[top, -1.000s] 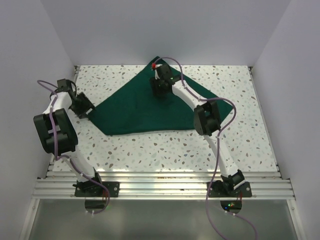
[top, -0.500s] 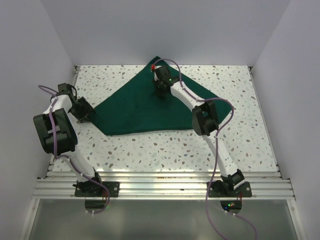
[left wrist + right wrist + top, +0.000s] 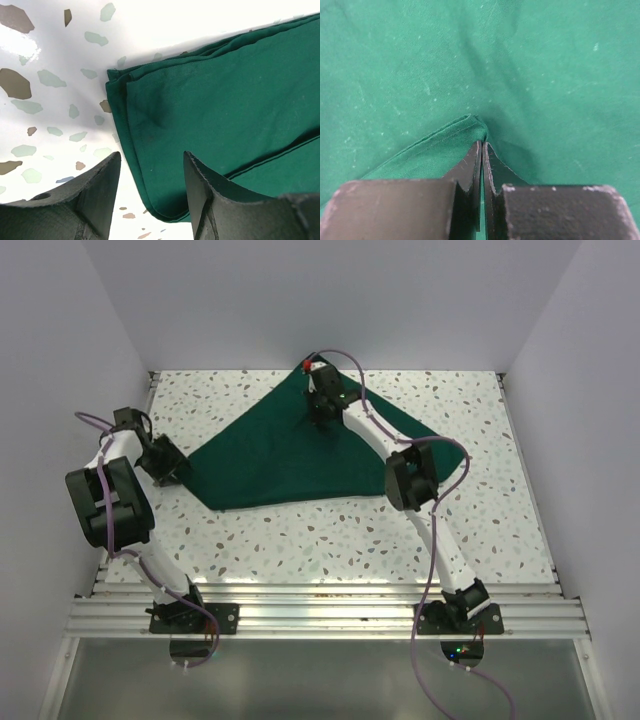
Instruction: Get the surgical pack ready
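The surgical pack is a large dark green cloth drape, folded into a triangle on the speckled table. My right gripper is over its far part, shut on a hemmed corner of the cloth, which is pinched between its jaws. My left gripper is open at the pack's left corner. Its fingers straddle the layered edge just above the table, not touching it.
White walls close the table in on the left, far and right sides. A metal rail runs along the near edge by the arm bases. A small red-tipped part shows at the cloth's far tip.
My right gripper has carried the pinched cloth corner a little farther toward the far tip. My left gripper has shifted slightly down at the left corner.
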Action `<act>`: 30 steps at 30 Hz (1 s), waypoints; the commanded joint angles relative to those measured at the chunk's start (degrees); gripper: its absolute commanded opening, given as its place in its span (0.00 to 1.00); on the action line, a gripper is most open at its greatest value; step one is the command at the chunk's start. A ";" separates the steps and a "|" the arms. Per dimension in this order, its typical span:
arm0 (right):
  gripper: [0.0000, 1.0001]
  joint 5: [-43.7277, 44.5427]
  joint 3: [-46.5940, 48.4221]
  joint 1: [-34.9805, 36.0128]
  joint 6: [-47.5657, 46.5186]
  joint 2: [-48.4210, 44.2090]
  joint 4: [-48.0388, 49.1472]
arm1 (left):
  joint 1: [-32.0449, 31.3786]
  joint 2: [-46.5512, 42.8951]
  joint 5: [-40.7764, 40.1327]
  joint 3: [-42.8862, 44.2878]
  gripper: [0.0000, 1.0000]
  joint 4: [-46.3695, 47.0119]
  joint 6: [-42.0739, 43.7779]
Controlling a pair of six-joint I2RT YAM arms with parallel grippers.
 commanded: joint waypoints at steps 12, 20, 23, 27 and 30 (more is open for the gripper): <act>0.00 -0.33 2.59 -2.31 0.27 0.55 5.40 | 1.99 -0.05 0.22 0.18 0.60 0.27 0.39; 0.01 -1.56 0.92 -2.31 1.23 2.13 5.49 | 1.99 3.37 0.22 1.84 0.61 0.53 -0.14; 0.09 -1.39 0.65 -2.22 1.41 2.48 5.05 | 2.08 5.57 0.57 2.72 0.61 0.36 -0.31; 0.30 -0.51 0.48 -2.22 1.76 2.14 4.70 | 2.08 7.77 1.36 3.78 0.61 1.15 -0.84; 0.36 -0.68 0.65 -2.31 1.94 1.34 4.87 | 2.08 9.18 1.36 3.87 0.58 2.29 -1.19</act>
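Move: The right hand still pinches the top layer's corner, just above the drape; the spot where it will be laid is about 2 cm ahead, 1 cm right and 3 cm below. The drape's far corner lies some 26 cm straight ahead. From the open left hand, the drape's left corner is roughly 4 cm ahead, 3 cm left and 3 cm below, and its near corner about 8 cm back, 6 cm right. Still pinching the top-layer corner, the right hand draws it a couple of centimetres forward and to the right, then lowers it about 2 cm onto the drape and opens, letting go. Meanwhile the left hand edges about 1 cm left, sinks some 2.5 cm with its fingers open, and slips slightly forward, coming down astride the drape's left edge. ##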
